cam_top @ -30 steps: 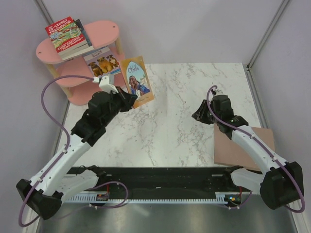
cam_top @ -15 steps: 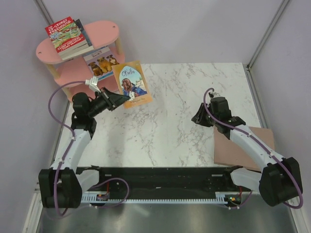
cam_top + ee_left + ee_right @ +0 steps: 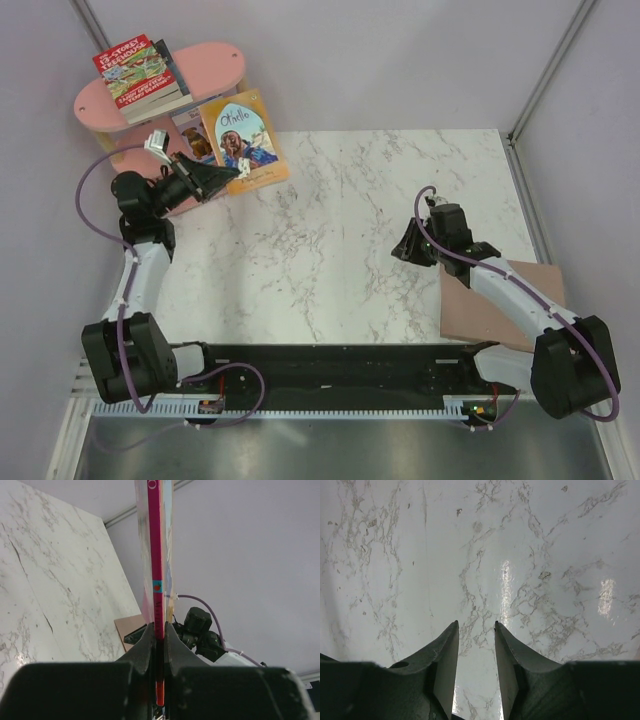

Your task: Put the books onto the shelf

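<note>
An orange-tan book with a blue figure (image 3: pixel 245 140) hangs in the air, and my left gripper (image 3: pixel 228 177) is shut on its lower edge. It hovers just right of the pink shelf (image 3: pixel 215 60), level with the middle tier. In the left wrist view its magenta spine (image 3: pixel 158 555) stands pinched between the fingers. A red treehouse book (image 3: pixel 133 72) tops a small stack on the top tier. The puppies book (image 3: pixel 190 135) lies on the middle tier, mostly hidden behind the held book. My right gripper (image 3: pixel 404 248) stands open and empty low over the marble (image 3: pixel 476 625).
A flat brown board (image 3: pixel 500 300) lies at the table's right edge under my right forearm. The shelf stands in the back left corner against grey walls. A purple cable (image 3: pixel 85 200) loops beside my left arm.
My left arm has swung the orange-tan book back and to the left, toward the shelf. My right gripper has drawn slightly nearer to its base.
</note>
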{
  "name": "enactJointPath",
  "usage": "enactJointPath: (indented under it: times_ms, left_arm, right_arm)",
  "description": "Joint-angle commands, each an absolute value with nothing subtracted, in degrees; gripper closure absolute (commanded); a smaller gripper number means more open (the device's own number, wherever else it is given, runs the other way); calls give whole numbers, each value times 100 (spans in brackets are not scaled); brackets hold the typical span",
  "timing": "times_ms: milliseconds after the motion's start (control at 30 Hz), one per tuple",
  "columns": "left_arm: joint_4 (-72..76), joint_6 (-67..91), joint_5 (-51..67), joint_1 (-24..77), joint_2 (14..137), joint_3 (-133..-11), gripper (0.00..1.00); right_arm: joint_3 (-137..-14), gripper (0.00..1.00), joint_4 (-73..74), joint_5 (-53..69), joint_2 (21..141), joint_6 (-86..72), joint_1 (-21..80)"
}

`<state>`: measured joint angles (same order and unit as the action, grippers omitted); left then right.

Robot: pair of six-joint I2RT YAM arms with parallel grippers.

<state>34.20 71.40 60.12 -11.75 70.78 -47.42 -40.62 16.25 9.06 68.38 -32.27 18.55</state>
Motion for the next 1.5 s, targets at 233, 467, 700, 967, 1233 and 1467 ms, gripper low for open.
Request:
enactJointPath:
  times_ms: [233,467,700,967,1233,1467]
  left_arm:
    - [4193,8042,6310,-1371,7910,-4887,98]
    - [4245,7989,6302,-1450,8015,-4658,98]
    - [3947,8112,6232,-1617,8463,-5079,98]
    - [3780,8262,6311,-1784,8929,-5887,98]
    - [3604,8455,6302,-2013,9351,-6381,98]
    - [3199,8236,6223,-2127,9738,-6846,98]
  right_arm:
    - [-3990,58,1327,993,6856,-3173,1863]
    - [-3946,57,1292,1046,6934,-3164,1863]
    - [-3894,57,1274,1072,6961,-3155,1863]
    - [-3867,57,1274,1116,6979,-3085,1863]
    - [-3850,57,1301,1125,6961,-3050,1863]
    - [-3841,56,1301,1187,6996,-3032,1863]
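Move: Othello is already pinched in the left gripper, and its place is on the middle shelf where the dogs book lies: about 22 cm ahead of this hand, 8 cm to its left and some 11 cm below. The treehouse stack on the top shelf is roughly 26 cm ahead, 26 cm left and 5 cm higher; the right shelf post is some 28 cm ahead and 3 cm right. From the right hand, the dogs book lies about 27 cm ahead and 56 cm left. Bring the left gripper, still pinching Othello by its near edge, forward about 10 cm and left some 8 cm towards the dogs book, feeding Othello in under the top shelf. Dip some 5 cm early on, after a slight lift, then carry on forward and left at nearly that height, tipping the fingers about 15 degrees downward, and keep the grip shut. ##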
